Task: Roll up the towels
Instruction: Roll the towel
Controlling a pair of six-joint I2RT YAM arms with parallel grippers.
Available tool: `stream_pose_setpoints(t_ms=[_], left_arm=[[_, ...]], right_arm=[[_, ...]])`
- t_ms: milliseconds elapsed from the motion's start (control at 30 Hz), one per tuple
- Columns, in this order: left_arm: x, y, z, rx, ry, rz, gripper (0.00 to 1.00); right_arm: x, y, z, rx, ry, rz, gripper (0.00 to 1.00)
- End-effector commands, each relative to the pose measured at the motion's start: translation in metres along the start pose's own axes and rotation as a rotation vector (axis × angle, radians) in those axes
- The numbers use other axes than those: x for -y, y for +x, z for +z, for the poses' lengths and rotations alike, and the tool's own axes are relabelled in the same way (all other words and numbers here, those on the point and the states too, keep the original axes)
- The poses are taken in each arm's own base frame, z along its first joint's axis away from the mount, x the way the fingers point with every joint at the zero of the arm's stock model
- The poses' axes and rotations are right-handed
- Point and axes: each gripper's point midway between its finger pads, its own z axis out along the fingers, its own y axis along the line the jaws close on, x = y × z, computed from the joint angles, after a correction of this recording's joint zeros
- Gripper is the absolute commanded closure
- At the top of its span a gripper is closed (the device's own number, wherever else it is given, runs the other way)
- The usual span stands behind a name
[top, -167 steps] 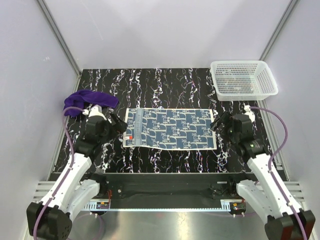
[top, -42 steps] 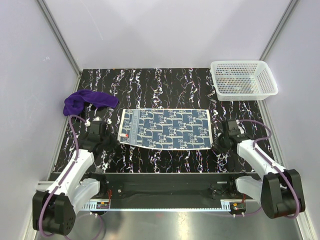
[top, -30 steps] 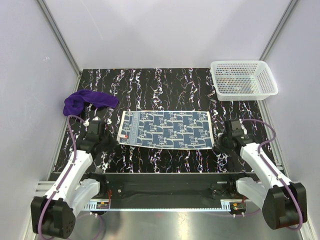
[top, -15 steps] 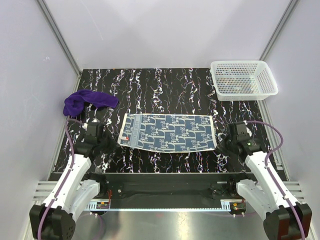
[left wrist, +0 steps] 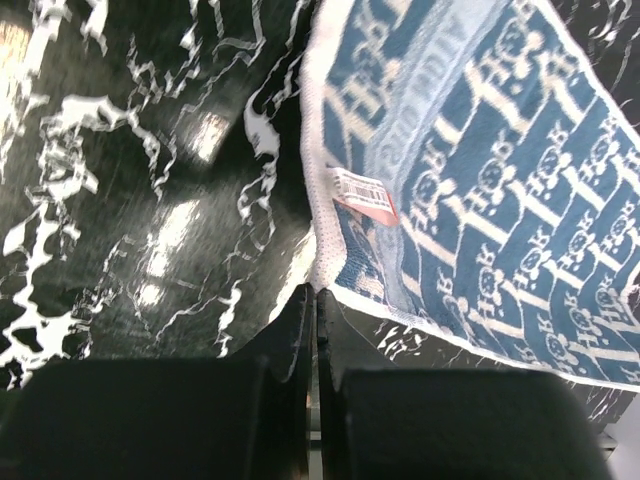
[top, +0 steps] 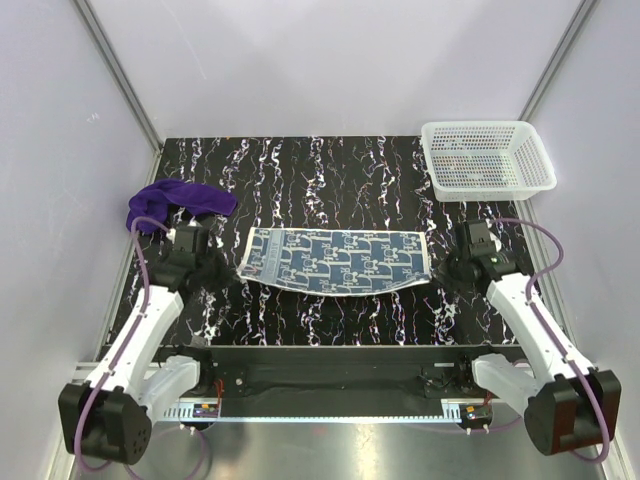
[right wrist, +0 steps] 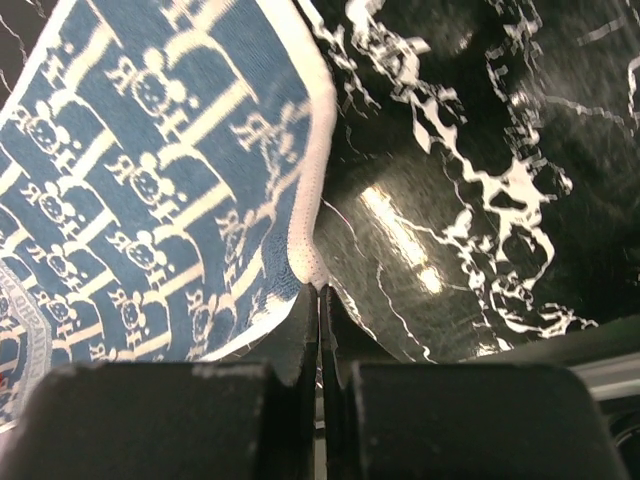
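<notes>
The patterned blue-and-white towel (top: 335, 262) lies spread across the middle of the black marble table, its near edge lifted and sagging in the middle. My left gripper (top: 236, 274) is shut on its near left corner; the left wrist view shows the tips (left wrist: 312, 290) pinching the white hem just below a red label (left wrist: 365, 190). My right gripper (top: 438, 274) is shut on the near right corner, where its tips (right wrist: 320, 288) clamp the hem of the towel (right wrist: 150, 170). The purple towel (top: 175, 203) lies bunched at the far left, behind the left arm.
A white mesh basket (top: 487, 158) stands at the far right corner of the table. Grey walls close in the left, right and back. A metal rail runs along the near edge by the arm bases.
Both grippers, shut on the near corners, have come down and moved slightly toward the near edge. The towel's near edge has come off the table and now sags between them.
</notes>
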Motion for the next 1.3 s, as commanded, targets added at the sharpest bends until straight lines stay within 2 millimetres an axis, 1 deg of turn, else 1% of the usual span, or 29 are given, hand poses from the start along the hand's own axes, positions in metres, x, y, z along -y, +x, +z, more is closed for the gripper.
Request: stream_pose_setpoints(t_ms=[0,33,67,100,133,200,233,267,300,367,400,500,533,567,600,633,667,700,767,867,1000,1267], left_arm=[[0.025,-0.027,-0.003,0.052,0.055,0.039,1.00],[0.028,-0.029,-0.002,0.050,0.057,0.040,1.00],[0.029,-0.031,0.004,0.037,0.044,0.040,1.00],[0.036,-0.037,0.004,0.048,0.061,0.044,1.00],[0.038,-0.040,0.006,0.047,0.063,0.044,1.00],[0.045,-0.048,0.012,0.048,0.059,0.050,1.00],[0.047,-0.051,0.015,0.047,0.058,0.055,1.00],[0.051,-0.056,0.020,0.045,0.058,0.055,1.00],[0.053,-0.058,0.022,0.042,0.054,0.056,1.00],[0.060,-0.066,0.030,0.040,0.052,0.063,1.00],[0.061,-0.070,0.033,0.041,0.047,0.063,1.00],[0.069,-0.081,0.045,0.036,0.035,0.072,1.00],[0.071,-0.084,0.048,0.036,0.030,0.074,1.00],[0.071,-0.088,0.056,0.031,0.015,0.085,1.00],[0.071,-0.091,0.061,0.036,0.007,0.088,1.00],[0.070,-0.092,0.065,0.032,-0.002,0.100,1.00],[0.068,-0.093,0.073,0.018,-0.025,0.103,1.00],[0.067,-0.095,0.077,0.015,-0.039,0.105,1.00],[0.067,-0.097,0.088,0.000,-0.052,0.110,1.00],[0.068,-0.100,0.097,-0.004,-0.059,0.113,1.00],[0.069,-0.108,0.101,0.014,-0.076,0.123,1.00],[0.079,-0.123,0.100,0.029,-0.081,0.151,1.00]], right_arm=[[-0.026,-0.035,-0.007,0.105,-0.042,-0.039,1.00],[-0.027,-0.038,-0.002,0.099,-0.025,-0.046,1.00],[-0.033,-0.044,-0.004,0.108,-0.033,-0.055,1.00],[-0.037,-0.048,-0.003,0.116,-0.034,-0.065,1.00],[-0.038,-0.049,0.003,0.105,-0.019,-0.072,1.00],[-0.047,-0.059,0.004,0.123,-0.024,-0.089,1.00],[-0.048,-0.060,0.011,0.115,-0.009,-0.096,1.00],[-0.054,-0.066,0.011,0.127,-0.016,-0.105,1.00],[-0.054,-0.067,0.019,0.116,0.002,-0.115,1.00],[-0.060,-0.074,0.023,0.125,0.005,-0.122,1.00],[-0.061,-0.076,0.030,0.118,0.020,-0.131,1.00],[-0.068,-0.084,0.037,0.131,0.023,-0.142,1.00],[-0.068,-0.086,0.043,0.123,0.035,-0.145,1.00],[-0.073,-0.090,0.044,0.130,0.027,-0.145,1.00],[-0.073,-0.091,0.051,0.121,0.040,-0.152,1.00],[-0.075,-0.092,0.053,0.120,0.041,-0.157,1.00],[-0.080,-0.098,0.053,0.132,0.039,-0.157,1.00],[-0.078,-0.099,0.059,0.122,0.057,-0.163,1.00],[-0.083,-0.105,0.062,0.130,0.056,-0.167,1.00],[-0.086,-0.110,0.072,0.122,0.067,-0.175,1.00],[-0.084,-0.114,0.085,0.106,0.088,-0.178,1.00],[-0.083,-0.120,0.096,0.091,0.101,-0.179,1.00]])
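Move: Each of my hands still pinches a near corner of the blue towel, clear of the table. From my left hand, the towel's far left corner lies about 20 cm straight ahead and some 8 cm below. From my right hand, the far right corner is about 20 cm ahead, 2 cm right and 8 cm below. The purple towel sits some 29 cm ahead and 20 cm left of my left hand; the basket's middle is about 40 cm ahead and 24 cm right of my right hand. I carry both pinched corners forward together, some 15 cm, over the lying part of the blue towel towards its far edge. My left hand goes nearly level, then dips about 3 cm and eases up a little; my right lifts slightly first, then sinks some 4 cm and rolls about 10 degrees, its left side lowering. Both grippers stay shut on the cloth. ##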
